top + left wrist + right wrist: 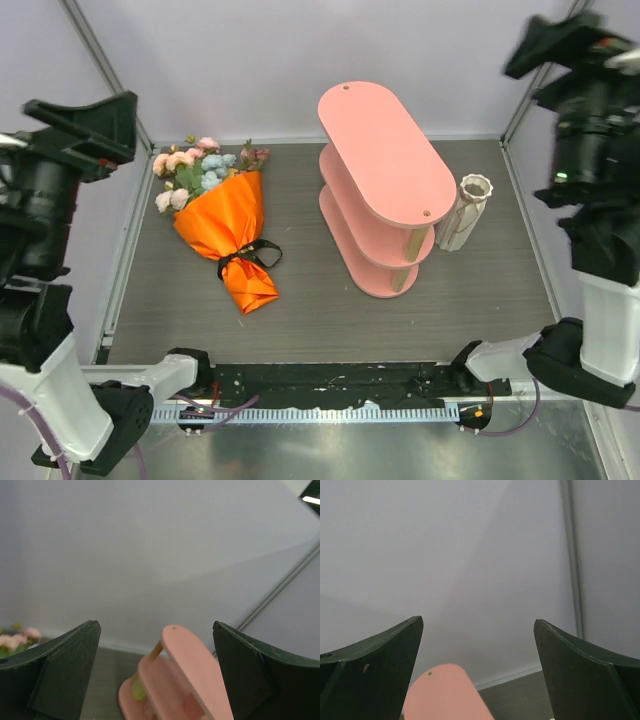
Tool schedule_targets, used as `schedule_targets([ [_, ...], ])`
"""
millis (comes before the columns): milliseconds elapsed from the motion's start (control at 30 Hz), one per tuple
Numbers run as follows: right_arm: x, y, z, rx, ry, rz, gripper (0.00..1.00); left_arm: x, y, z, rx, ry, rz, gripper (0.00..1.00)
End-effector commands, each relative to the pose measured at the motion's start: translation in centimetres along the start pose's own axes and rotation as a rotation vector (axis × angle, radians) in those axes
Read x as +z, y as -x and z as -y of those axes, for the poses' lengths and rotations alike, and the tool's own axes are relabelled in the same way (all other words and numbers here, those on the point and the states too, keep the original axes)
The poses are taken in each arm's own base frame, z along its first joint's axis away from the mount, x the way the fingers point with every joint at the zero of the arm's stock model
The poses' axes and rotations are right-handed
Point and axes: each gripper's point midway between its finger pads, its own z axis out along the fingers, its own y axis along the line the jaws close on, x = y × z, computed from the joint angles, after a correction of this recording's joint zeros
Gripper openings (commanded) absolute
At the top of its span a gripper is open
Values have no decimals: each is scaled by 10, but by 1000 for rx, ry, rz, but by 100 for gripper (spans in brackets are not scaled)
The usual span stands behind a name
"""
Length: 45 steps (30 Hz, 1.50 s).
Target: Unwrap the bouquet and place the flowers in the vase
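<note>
The bouquet [228,232] lies on the table at the left, its orange paper cone tied with a black ribbon bow [250,256]. The flowers [203,166], pink, pale blue and mauve, stick out of the cone toward the back wall; a few pink blooms [19,638] show at the left wrist view's edge. The cream ribbed vase [467,211] stands upright at the right, just beside the pink shelf. My left gripper [118,124] [155,625] hangs high at the left, open and holding nothing. High at the right, my right gripper [532,50] [479,621] is also open and holds nothing.
A pink three-tier oval shelf [385,168] [186,666] [444,692] stands mid-table between bouquet and vase. Metal frame posts [118,88] and grey walls close in the left, back and right sides. The arm bases and a cable rail [330,410] run along the near edge.
</note>
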Motion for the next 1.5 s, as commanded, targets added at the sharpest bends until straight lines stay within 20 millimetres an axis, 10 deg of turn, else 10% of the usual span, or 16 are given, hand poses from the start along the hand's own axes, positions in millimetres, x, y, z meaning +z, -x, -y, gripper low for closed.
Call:
schedule_targets([
  [0, -22, -128, -131, -22, 427, -305, 99, -1, -98, -82, 68, 284, -275, 100],
  [67, -48, -167, -169, -32, 536, -387, 99, -10, -146, -112, 100, 347, -380, 100],
  [133, -93, -191, -214, -46, 680, -442, 99, -30, -153, -129, 118, 404, -363, 100],
  [333, -193, -292, -266, -169, 816, -650, 99, -78, -218, -200, 204, 658, -516, 100],
  [467, -248, -379, -253, -236, 847, -796, 99, -126, -258, -247, 273, 906, -696, 100],
  [667, -302, -461, -235, -314, 951, -920, 99, -151, -311, -263, 161, 954, -769, 100],
  [867, -314, -513, -241, -380, 992, -877, 97, -143, -365, -269, -84, 912, -806, 87],
  [1167, -289, -599, -243, -492, 868, -917, 57, -117, -414, -269, -293, 756, -905, 88],
  [1467, -314, -623, -247, -427, 982, -1014, 56, -116, -447, -299, -415, 764, -971, 70],
])
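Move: The ribbon knot on the wrapped bouquet lies about 12 cm ahead of the left hand, 4 cm to its right and roughly 62 cm below. From the right hand the knot is some 46 cm left, 7 cm ahead and 64 cm down. The flower heads sit about 17 cm beyond the knot and 8 cm left of it, the paper's stem end 10 cm nearer and 3 cm right, the pink shelf's middle 25 cm right and 5 cm farther out. Both hands swoop down onto the ribbon knot, with no contact to be seen yet. The right sweeps some 40 cm left first, then plunges, about 60 cm down in all, tipping down and turning counter-clockwise, ending beside the ribbon's loop with fingers half shut. The left drops about 55 cm, finishing slightly forward, fingers tipped down some 75 degrees and narrowed by a quarter. ##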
